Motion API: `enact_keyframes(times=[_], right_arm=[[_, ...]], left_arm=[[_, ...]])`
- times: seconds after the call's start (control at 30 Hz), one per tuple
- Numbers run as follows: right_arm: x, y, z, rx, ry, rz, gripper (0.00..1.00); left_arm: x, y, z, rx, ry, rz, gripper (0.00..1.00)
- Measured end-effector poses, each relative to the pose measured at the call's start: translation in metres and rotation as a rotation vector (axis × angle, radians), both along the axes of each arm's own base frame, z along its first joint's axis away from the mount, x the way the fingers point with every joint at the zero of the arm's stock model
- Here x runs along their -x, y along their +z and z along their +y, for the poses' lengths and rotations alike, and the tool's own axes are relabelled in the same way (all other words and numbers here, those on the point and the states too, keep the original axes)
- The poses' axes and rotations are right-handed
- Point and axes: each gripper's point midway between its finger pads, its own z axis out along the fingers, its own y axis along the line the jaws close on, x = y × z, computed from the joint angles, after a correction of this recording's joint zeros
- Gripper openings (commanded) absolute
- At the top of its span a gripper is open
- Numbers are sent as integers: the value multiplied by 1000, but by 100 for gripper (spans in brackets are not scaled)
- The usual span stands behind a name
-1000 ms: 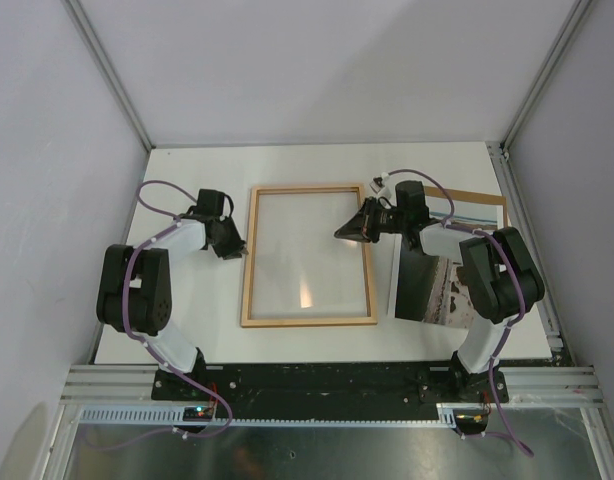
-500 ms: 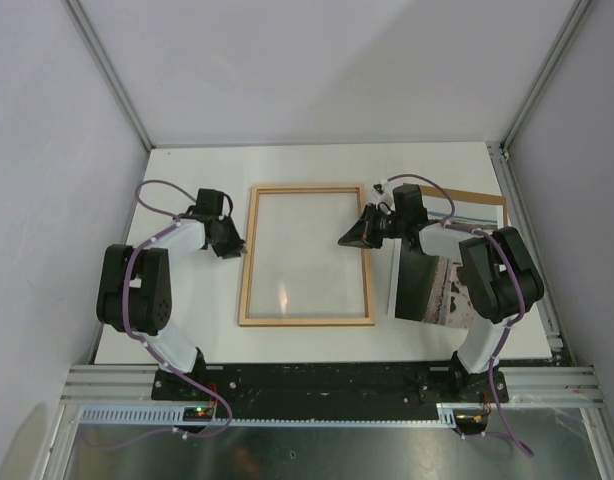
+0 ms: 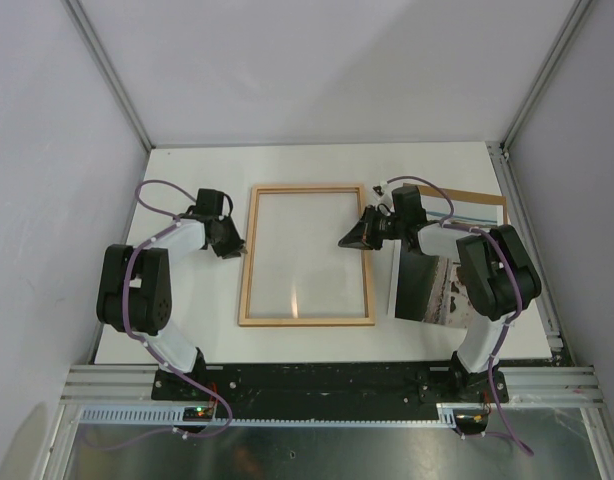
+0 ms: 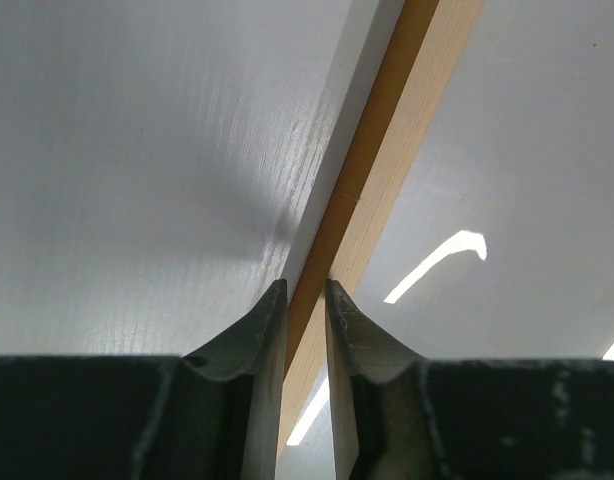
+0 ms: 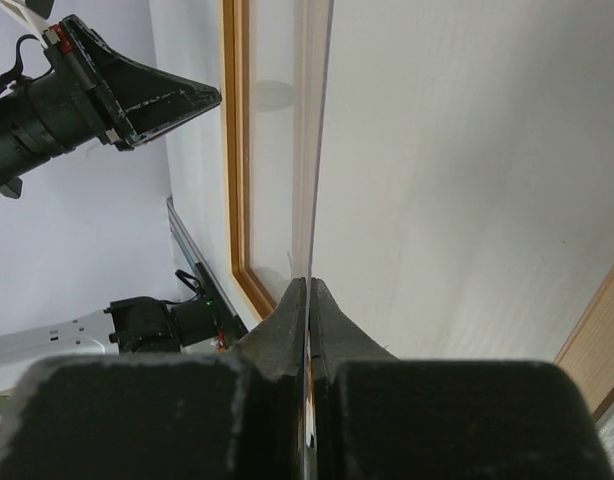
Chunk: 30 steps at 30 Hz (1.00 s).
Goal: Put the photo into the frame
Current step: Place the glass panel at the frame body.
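The frame (image 3: 249, 270), light wood face up, lies flat at the middle of the table. My left gripper (image 3: 239, 248) is shut on its left rail, and in the left wrist view the rail (image 4: 387, 130) runs between the two fingertips of that gripper (image 4: 306, 285). My right gripper (image 3: 343, 240) reaches just inside the right rail. It is shut on a thin clear sheet (image 5: 312, 150) seen edge-on in the right gripper (image 5: 308, 282). The photo (image 3: 437, 290) lies flat to the right of the frame, partly hidden under the right arm.
A brown backing board (image 3: 484, 209) lies at the back right, behind the photo. The enclosure's walls ring the table. The arm bases stand on the black rail at the near edge. In the right wrist view the left gripper (image 5: 177, 100) shows beyond the frame's far rail (image 5: 234, 150).
The light glint on the clear sheet inside the frame has shifted, and the right gripper has edged slightly. The left arm has not moved.
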Motion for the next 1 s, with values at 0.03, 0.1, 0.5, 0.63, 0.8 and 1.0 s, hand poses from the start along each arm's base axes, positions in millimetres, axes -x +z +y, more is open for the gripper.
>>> enact_keyframes(times=[0.03, 0.1, 0.5, 0.63, 0.8, 1.0], right_arm=[[0, 0, 0, 0, 0, 1, 0], [0, -1, 0, 2, -2, 1, 0], [-3, -3, 1, 43, -18, 10, 12], [-3, -4, 1, 54, -18, 7, 12], [-3, -8, -1, 79, -26, 11, 20], [-4, -14, -4, 119, -37, 14, 32]], left_arm=[[0, 0, 0, 0, 0, 0, 25], [0, 0, 0, 0, 0, 0, 25], [0, 0, 0, 1, 0, -1, 25], [-1, 0, 0, 2, -1, -1, 25], [-1, 0, -1, 6, -3, -1, 25], [-2, 0, -2, 9, -5, -2, 26]])
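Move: The right hand pinches the raised right edge of the glass panel, the middle of the frame body lying about 7 cm to its left, level with it fore and aft, and 7 cm below. The frame's right bar stands some 6 cm to the hand's right and 7 cm down, the photo about 22 cm right and 8 cm below. From the left hand, already at the left bar, the frame's middle is roughly 13 cm right and 1 cm down. The right fingers open about a quarter around the panel's edge, sinking 1.5 cm towards the frame, wrist rolling slightly. ##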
